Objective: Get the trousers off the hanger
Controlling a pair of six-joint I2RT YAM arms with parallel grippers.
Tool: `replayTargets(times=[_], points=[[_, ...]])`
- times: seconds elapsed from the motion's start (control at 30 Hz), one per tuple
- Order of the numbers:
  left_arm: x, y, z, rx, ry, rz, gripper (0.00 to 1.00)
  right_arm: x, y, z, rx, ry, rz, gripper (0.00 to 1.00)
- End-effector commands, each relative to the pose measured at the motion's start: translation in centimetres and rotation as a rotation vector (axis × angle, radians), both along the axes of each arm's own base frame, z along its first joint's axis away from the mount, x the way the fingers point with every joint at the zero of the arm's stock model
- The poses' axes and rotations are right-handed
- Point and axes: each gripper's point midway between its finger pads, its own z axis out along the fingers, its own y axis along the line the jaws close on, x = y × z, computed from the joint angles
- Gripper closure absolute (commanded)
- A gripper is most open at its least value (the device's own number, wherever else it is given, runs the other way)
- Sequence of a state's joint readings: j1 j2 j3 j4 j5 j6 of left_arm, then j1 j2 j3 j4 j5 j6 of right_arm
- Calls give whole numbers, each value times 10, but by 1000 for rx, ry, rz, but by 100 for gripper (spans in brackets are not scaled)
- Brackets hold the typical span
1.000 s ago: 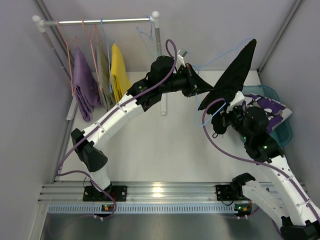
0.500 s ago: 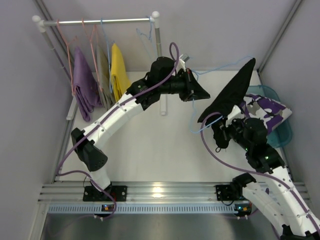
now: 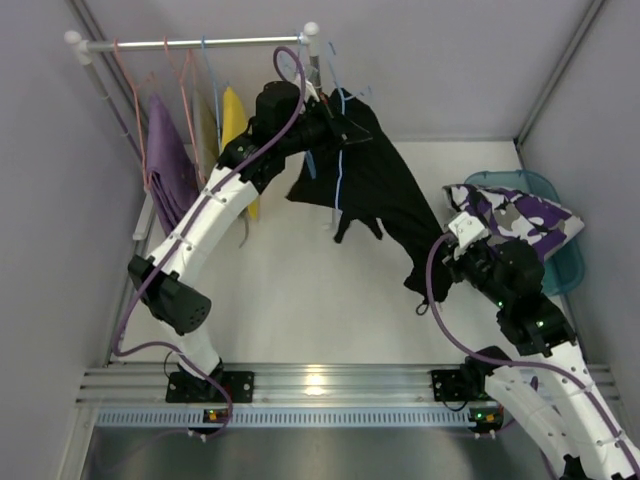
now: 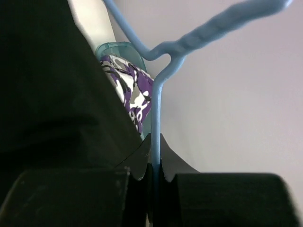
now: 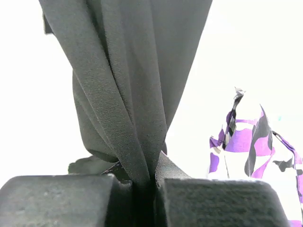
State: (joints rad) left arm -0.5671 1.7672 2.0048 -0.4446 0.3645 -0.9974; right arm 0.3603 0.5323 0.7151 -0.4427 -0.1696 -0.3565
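The black trousers (image 3: 385,195) hang over a blue hanger (image 3: 340,160) and stretch down to the right. My left gripper (image 3: 338,128) is up by the rail, shut on the hanger's wire (image 4: 156,118), with the black cloth (image 4: 47,94) beside it. My right gripper (image 3: 438,272) is shut on the lower end of the black trousers (image 5: 132,71); the cloth is pinched between the jaws (image 5: 149,177). The camouflage trousers (image 3: 520,212) lie in a teal basket (image 3: 570,262) at the right, also seen in the wrist views (image 4: 133,90) (image 5: 248,144).
A clothes rail (image 3: 200,43) with white posts (image 3: 316,70) crosses the back left. A lilac garment (image 3: 165,170) and a yellow garment (image 3: 235,118) hang on it from pink and blue hangers. Grey walls close in on both sides.
My left arm has swung left and back toward the rail with the blue hanger. The black trousers, earlier raised in a peak at the right, now stretch between the hanger and my right gripper.
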Motion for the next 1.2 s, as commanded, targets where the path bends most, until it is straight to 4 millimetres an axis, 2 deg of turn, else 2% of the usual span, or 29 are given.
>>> replayTargets(times=[0.0,0.03,0.07,0.1,0.13,0.17,0.23,0.27,0.33,0.37,0.4,0.43,0.47,0.53,0.57,0.6,0.63,0.73,0.83,0.87,0.97,1.03,1.1,1.17], points=[[-5,2,29,-9,-131,12,100,0,6,45,76,-134,29,100],[-8,2,23,1,-119,7,100,0,6,52,99,-141,21,100],[-8,1,7,26,-92,-3,100,1,6,61,129,-152,12,100],[-10,0,-2,38,-75,-12,100,0,8,83,196,-182,5,100],[-15,-3,-7,48,-71,-26,100,1,10,92,226,-187,5,100],[-18,-6,-18,75,-62,-37,100,2,12,115,295,-207,2,100],[-23,-10,-27,104,-66,-57,100,4,14,139,359,-226,-5,100],[-25,-11,-33,118,-60,-61,100,1,13,166,401,-266,-5,100],[-29,-15,-43,144,-58,-69,100,6,14,192,472,-286,-19,100],[-30,-16,-47,153,-57,-68,100,-1,13,221,532,-321,-9,100],[-33,-19,-55,168,-48,-77,100,3,13,232,554,-328,-16,100],[-35,-21,-60,179,-46,-84,100,1,11,248,579,-358,-16,100],[-37,-22,-63,186,-41,-89,100,-8,7,276,622,-401,-11,100],[-42,-26,-76,213,-33,-102,100,-6,2,298,651,-436,-37,100],[-43,-27,-79,219,-34,-107,100,-13,-8,321,688,-482,-65,100],[-46,-30,-86,231,-31,-113,100,-11,-11,329,700,-494,-78,100],[-46,-30,-89,241,-31,-116,100,-20,-18,349,728,-540,-90,100],[-52,-35,-99,257,-26,-133,100,-18,-42,375,772,-618,-204,100],[-57,-39,-110,278,-17,-145,100,-18,-60,391,781,-677,-293,100],[-60,-39,-112,281,-15,-151,100,-12,-71,393,773,-698,-363,100],[-67,-40,-117,285,-15,-164,100,-10,-87,401,735,-777,-449,100],[-68,-40,-116,279,-20,-166,100,-15,-93,412,729,-840,-463,100],[-69,-39,-105,262,-43,-167,100,-14,-95,415,723,-859,-476,100],[-70,-38,-86,227,-85,-162,100,-11,-94,412,690,-867,-480,100]])
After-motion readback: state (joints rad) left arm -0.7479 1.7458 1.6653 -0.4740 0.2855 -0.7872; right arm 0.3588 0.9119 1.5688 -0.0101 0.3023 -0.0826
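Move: Pinched in the right fingers is the waist end of the black trousers. The blue hanger, held by the left fingers, has its middle about 15 cm ahead of the right hand, 22 cm left and 10 cm above. The teal basket lies some 15 cm ahead of that hand, 21 cm right and 20 cm below. From the left hand, the trousers' middle is about 4 cm back, 5 cm right and 12 cm down; the rail's end is roughly 10 cm ahead, 10 cm left and 10 cm up. Hoisting the waist end of the black trousers, the right arm rises nearly 40 cm, fast through the middle, then drifts right, away from the hanger, while the wrist swings some 60 degrees to tip the fingers upward. Meanwhile the left hand, still pinching the blue hanger, sinks about 15 cm and draws back and slightly right from the rail, rolling its left side up. ##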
